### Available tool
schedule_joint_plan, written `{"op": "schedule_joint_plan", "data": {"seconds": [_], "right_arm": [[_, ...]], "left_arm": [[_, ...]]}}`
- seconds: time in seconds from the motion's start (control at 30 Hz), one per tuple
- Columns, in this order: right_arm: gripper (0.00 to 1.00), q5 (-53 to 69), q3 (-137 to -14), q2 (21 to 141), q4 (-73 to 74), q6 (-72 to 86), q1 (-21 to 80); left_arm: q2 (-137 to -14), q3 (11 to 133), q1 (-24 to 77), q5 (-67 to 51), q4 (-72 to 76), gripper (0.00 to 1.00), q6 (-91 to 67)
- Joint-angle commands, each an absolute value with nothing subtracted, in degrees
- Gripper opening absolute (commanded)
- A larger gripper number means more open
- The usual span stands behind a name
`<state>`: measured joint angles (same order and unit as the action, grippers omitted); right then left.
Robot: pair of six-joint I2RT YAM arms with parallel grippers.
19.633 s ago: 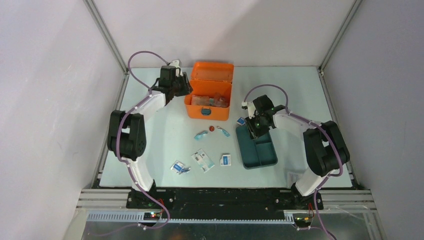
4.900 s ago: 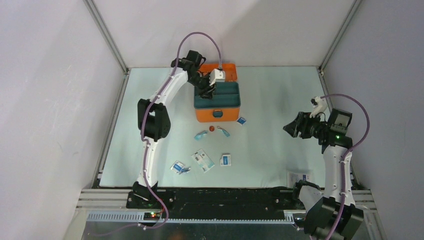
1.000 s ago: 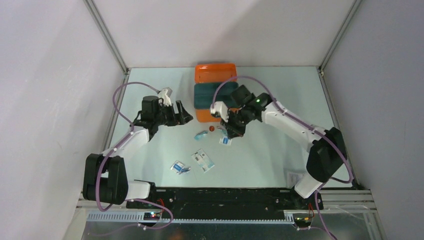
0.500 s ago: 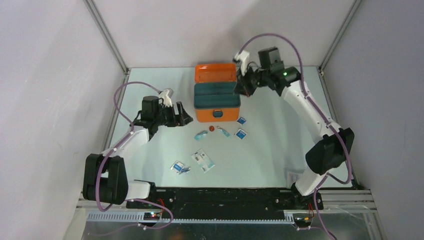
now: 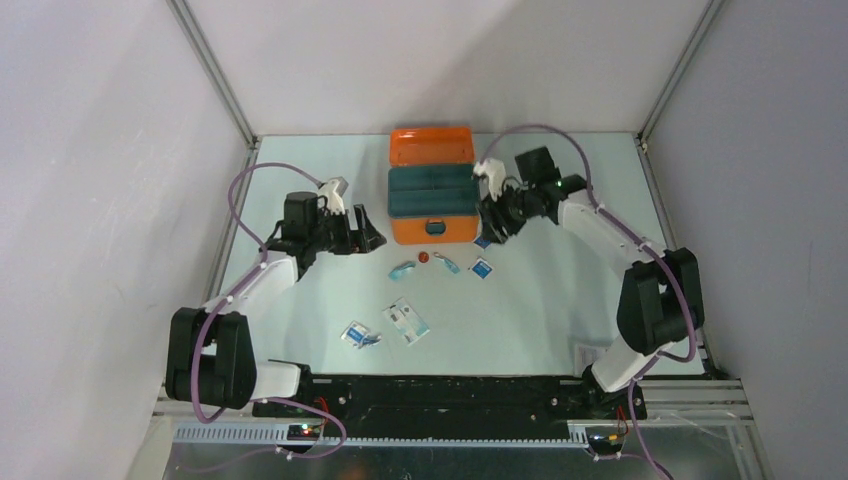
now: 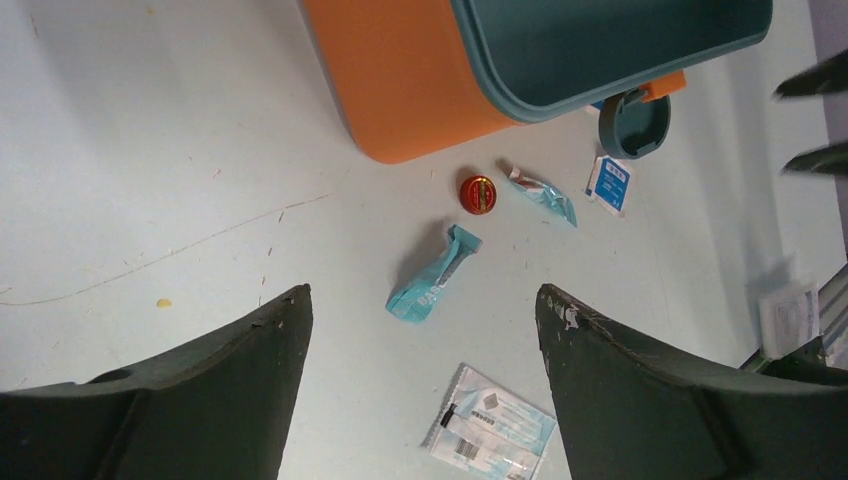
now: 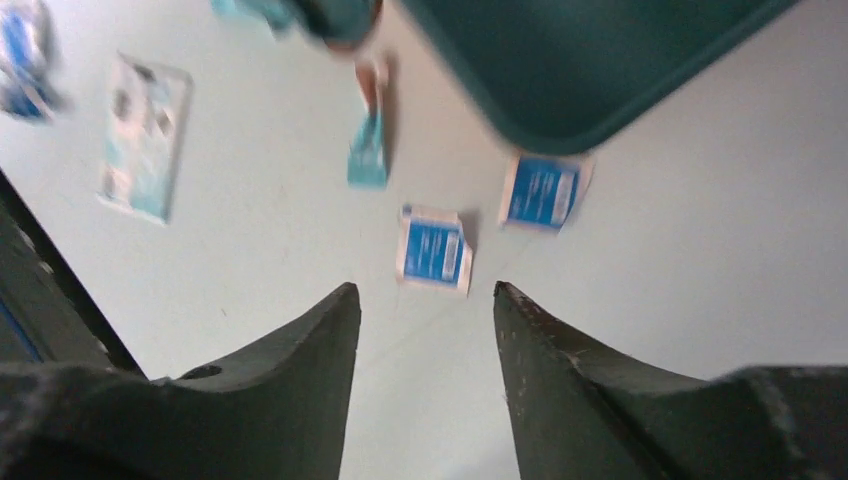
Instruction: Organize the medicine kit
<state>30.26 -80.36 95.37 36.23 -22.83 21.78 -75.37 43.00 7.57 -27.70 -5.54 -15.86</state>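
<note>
The orange medicine kit stands open at the back middle, lid laid back, a dark teal tray seated in it. My left gripper hovers open left of the kit's front; in the left wrist view it frames a teal sachet, with the kit beyond. My right gripper is open and empty at the kit's front right corner. In the right wrist view it hangs just short of a blue packet, a second blue packet beside the tray.
In front of the kit lie a red cap, two teal sachets and a blue packet. Nearer me are a white packet and small blue packets. A paper slip sits near the right base.
My right arm swung up to the kit's back right corner, then came down to its front right corner, and its jaws opened. The left arm has moved away from the kit and opened its jaws.
</note>
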Motion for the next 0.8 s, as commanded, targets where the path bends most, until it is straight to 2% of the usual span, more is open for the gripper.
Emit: {"op": "schedule_joint_plan", "data": {"seconds": [0.0,0.2,0.53,0.77], "right_arm": [[0.58,23.3,-70.7,89.4,30.7,-30.3,22.8],[0.56,16.2,-64.2,92.0,21.0,-39.5,23.9],[0.54,9.7,-54.0,96.2,2.6,-66.5,28.2],[0.51,7.7,-50.9,98.8,-3.7,-72.6,28.9]], "left_arm": [[-75.1,46.5,7.0,-29.1,-5.5,0.87,-14.0],[-75.6,46.8,7.1,-29.0,-6.1,0.86,-13.6],[-74.8,46.5,7.0,-27.8,-6.6,0.87,-12.6],[-74.8,46.5,7.0,-27.4,-6.9,0.87,-12.3]]}}
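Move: The blue pad packet by the medicine box's right front corner lies about 3 cm ahead of the right hand, 1 cm to its right and some 16 cm below. A second blue packet lies 3 cm back and level sideways; the small teal tube is 7 cm left and 1 cm back, and the box's middle about 10 cm ahead and 10 cm left. From the left hand the corner packet is roughly 23 cm right and 4 cm ahead. Down goes the empty right hand, about 13 cm in all, first slipping some 3 cm back and to its right, then coming forward again by about 4 cm as it sinks towards the packet at the box's front corner. The wrist rolls and turns roughly 50 degrees so the fingers point more steeply down, and they stay about half open just short of the packet. ##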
